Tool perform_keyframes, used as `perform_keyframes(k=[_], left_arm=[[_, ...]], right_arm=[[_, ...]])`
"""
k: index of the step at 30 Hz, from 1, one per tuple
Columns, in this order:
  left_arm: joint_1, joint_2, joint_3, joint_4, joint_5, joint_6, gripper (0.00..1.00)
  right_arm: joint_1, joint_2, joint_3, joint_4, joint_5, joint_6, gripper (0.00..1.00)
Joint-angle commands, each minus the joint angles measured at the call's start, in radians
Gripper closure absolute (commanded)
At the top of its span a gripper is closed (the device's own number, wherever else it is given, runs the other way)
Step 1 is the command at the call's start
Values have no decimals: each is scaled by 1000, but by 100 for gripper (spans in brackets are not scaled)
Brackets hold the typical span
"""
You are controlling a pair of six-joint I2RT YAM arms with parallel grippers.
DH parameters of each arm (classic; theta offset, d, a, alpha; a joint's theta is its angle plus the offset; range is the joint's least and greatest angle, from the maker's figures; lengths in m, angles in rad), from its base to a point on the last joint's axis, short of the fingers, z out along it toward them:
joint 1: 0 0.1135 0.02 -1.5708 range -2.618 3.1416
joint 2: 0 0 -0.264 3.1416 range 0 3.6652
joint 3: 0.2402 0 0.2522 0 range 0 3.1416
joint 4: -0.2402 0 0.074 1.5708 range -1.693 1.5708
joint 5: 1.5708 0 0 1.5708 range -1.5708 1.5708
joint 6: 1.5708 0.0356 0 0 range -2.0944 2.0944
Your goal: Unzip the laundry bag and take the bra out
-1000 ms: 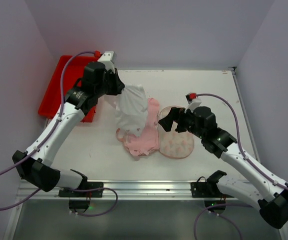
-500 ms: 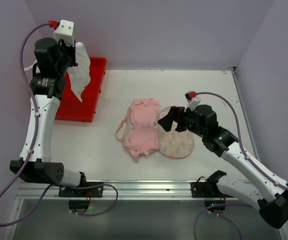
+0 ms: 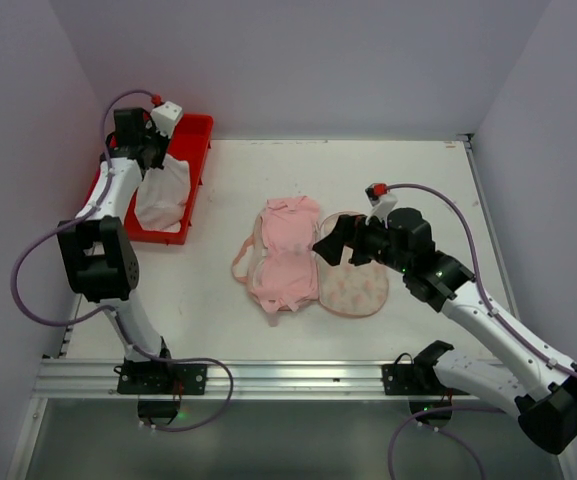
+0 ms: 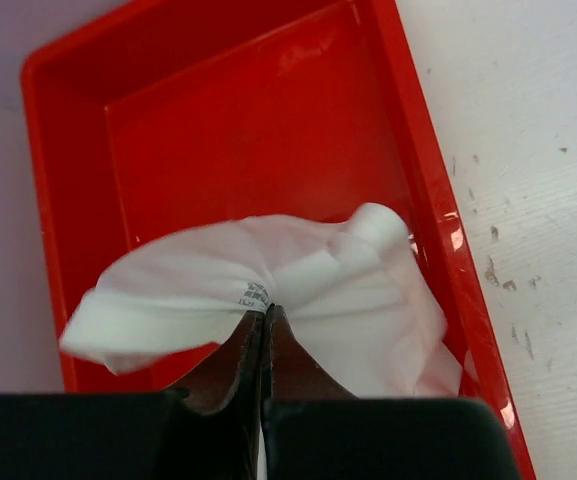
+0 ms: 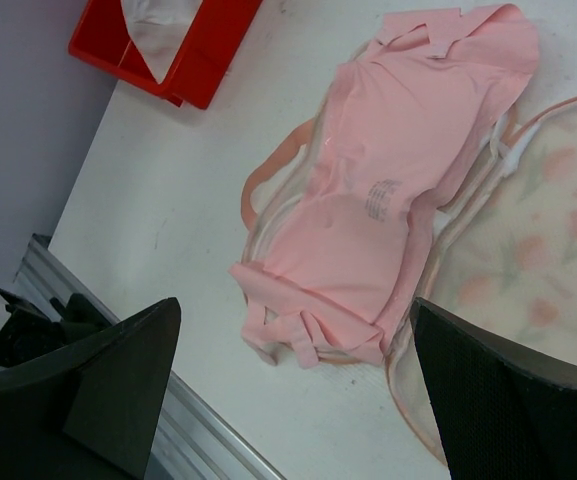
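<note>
The laundry bag (image 3: 360, 290) (image 5: 543, 270) lies unzipped and spread flat on the table, its cream inside with orange-pink print facing up. A pale pink bra with straps (image 3: 283, 262) (image 5: 398, 200) lies over the bag's left half. My right gripper (image 3: 334, 245) (image 5: 295, 302) hovers open high above the line where the pink bra meets the bag, holding nothing. My left gripper (image 3: 152, 150) (image 4: 265, 312) is shut on a white padded garment with a small label (image 3: 164, 196) (image 4: 348, 290), which hangs down into the red tray (image 3: 201, 135) (image 4: 218, 120).
The red tray (image 5: 206, 62) sits at the table's far left corner, against the left wall. An aluminium rail (image 3: 268, 378) runs along the near edge. Walls close in the back and both sides.
My left arm has swung from above the pink bra over to the far left, carrying the white garment, then lowered it into the red tray. My right gripper stayed in place.
</note>
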Motion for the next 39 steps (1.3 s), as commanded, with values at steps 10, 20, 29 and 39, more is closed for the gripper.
perform_keyframes(k=[10, 20, 29, 39], left_arm=[[-48, 71, 37, 291, -74, 55, 100], [-7, 242, 37, 152, -243, -48, 100], [3, 229, 137, -5, -485, -173, 7], [-31, -148, 42, -45, 130, -773, 0]], right_arm=[[-2, 56, 31, 9, -2, -55, 1], [-3, 99, 38, 11, -6, -58, 1], [-3, 93, 38, 14, -14, -63, 1], [-3, 30, 18, 18, 40, -79, 1]])
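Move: The left gripper already holds the white garment over the red bin, whose middle lies some 4 cm ahead, 3 cm to its left and 17 cm below. The pink garment is about 20 cm back and 33 cm to its right on the table, with the laundry bag's open flap some 15 cm right of the pink garment and 3 cm nearer the robot. From the open right hand, the bin is roughly 31 cm ahead and 45 cm left. Bring the left gripper forward about 5 cm over the bin with the white garment, then down and left while drawing back, to some 11 cm lower, turning the wrist counter-clockwise. Open the fingers wide as it nears the bottom to let the garment go, then lift clear, swinging back right. Let the open right hand sink a little without reaching for anything. ##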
